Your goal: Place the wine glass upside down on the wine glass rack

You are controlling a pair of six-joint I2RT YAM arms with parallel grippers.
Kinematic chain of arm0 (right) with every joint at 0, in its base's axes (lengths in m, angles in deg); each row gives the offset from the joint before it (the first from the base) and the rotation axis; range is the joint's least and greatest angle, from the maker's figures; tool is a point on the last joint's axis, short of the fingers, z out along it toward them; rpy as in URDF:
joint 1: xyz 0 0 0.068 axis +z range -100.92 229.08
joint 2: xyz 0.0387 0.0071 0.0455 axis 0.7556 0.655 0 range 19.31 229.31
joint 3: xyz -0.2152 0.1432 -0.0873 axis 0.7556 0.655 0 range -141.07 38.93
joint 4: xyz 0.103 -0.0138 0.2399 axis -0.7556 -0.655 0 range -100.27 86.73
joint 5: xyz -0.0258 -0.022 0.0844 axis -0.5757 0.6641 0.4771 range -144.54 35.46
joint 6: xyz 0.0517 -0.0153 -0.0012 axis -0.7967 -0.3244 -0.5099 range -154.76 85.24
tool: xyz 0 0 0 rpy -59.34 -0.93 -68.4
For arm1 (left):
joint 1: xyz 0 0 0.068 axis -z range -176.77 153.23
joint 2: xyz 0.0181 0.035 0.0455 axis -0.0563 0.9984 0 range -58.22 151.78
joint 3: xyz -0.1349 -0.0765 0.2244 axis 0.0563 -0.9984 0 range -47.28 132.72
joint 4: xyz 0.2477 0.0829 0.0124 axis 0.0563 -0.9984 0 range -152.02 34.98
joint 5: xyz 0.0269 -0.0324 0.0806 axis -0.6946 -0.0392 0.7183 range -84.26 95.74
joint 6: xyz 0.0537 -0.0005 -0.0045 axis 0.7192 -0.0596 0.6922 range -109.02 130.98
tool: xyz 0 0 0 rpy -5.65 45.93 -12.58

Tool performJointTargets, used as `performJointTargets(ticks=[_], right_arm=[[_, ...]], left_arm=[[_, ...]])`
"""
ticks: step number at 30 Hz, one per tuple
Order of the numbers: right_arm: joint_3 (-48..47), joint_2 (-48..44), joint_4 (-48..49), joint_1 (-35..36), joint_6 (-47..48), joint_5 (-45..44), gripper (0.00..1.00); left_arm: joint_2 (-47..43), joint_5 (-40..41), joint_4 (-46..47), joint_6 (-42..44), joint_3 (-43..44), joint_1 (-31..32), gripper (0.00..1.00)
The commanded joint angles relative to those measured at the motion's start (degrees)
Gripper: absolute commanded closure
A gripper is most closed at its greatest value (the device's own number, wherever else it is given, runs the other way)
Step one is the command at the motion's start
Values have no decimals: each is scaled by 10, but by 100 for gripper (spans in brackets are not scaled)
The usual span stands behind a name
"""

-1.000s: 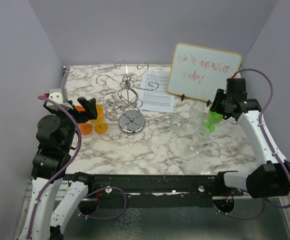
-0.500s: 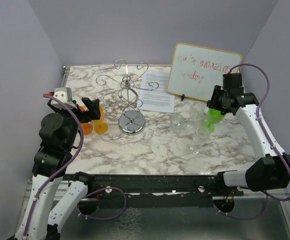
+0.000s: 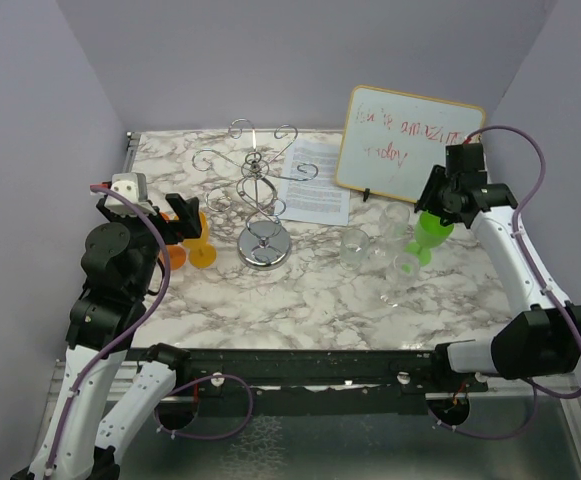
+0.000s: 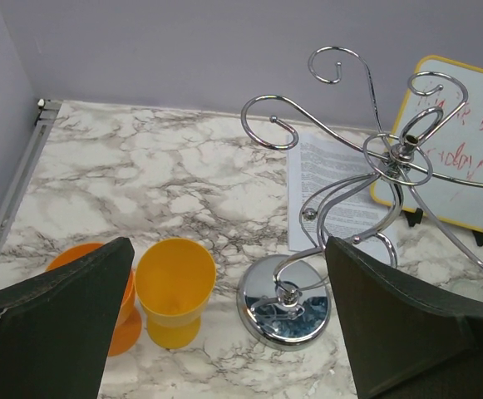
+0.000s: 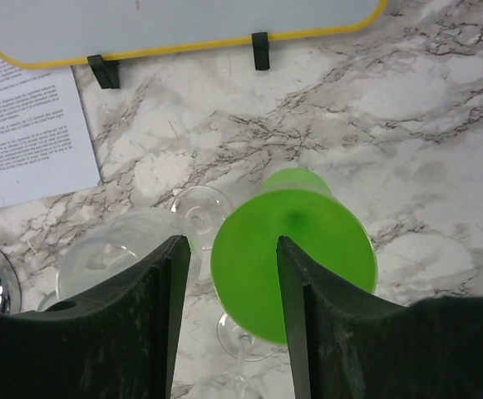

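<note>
The chrome wine glass rack stands mid-table on its disc base, and no glass hangs on its loop arms. A green wine glass sits at the right, next to several clear glasses. My right gripper hovers just above it, open. In the right wrist view the green glass shows a round face beneath the gripper, with a gap at the left finger; I cannot tell how the glass is oriented. My left gripper is wide open and empty, over the yellow cup.
An orange cup stands beside the yellow one at the left. A printed sheet lies behind the rack. A whiteboard leans at the back right. Clear glass feet crowd the green glass's left side.
My right gripper has drawn up and back from the green glass toward the whiteboard, and its jaws stand slightly wider. The green glass stays in place. The left arm shifted only slightly.
</note>
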Motion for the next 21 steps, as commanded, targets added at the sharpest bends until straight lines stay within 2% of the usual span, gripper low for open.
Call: performJointTargets(ticks=[1,5,11,16,21], right_arm=[[15,23,21,2,-16,2,49],[19,39,20,2,-25,-6,58],[7,24,15,9,-27,-54,98],[-14,-11,14,11,-26,-73,99],[-36,-76,51,12,-26,-54,99]], left_arm=[[-3,-1,0,17,3,4,1],[1,-5,0,20,5,10,1],[5,-59,-17,53,57,25,1],[31,-108,-30,36,114,26,1],[67,-166,-30,-10,163,26,1]])
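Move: The green wine glass stands just under the right hand, its middle about 4 cm to the right, level fore-and-aft and some 9 cm lower, with the left side of its rim below the gap between the fingers. Of the clear glasses, the left one is about 8 cm left and 1 cm back, the near one 5 cm left and 15 cm back. From the left hand the green glass lies roughly 68 cm right, 8 cm ahead and 25 cm below. Down about 3 cm onto the green glass's left rim goes the right hand, one finger inside the bowl and one outside; the half-open fingers shut fully and pinch the thin wall, then the hand rises about 4 cm. The open left hand, empty, climbs 7 cm while drifting right and a little back, turning some 10 degrees clockwise and tipping up slightly. ##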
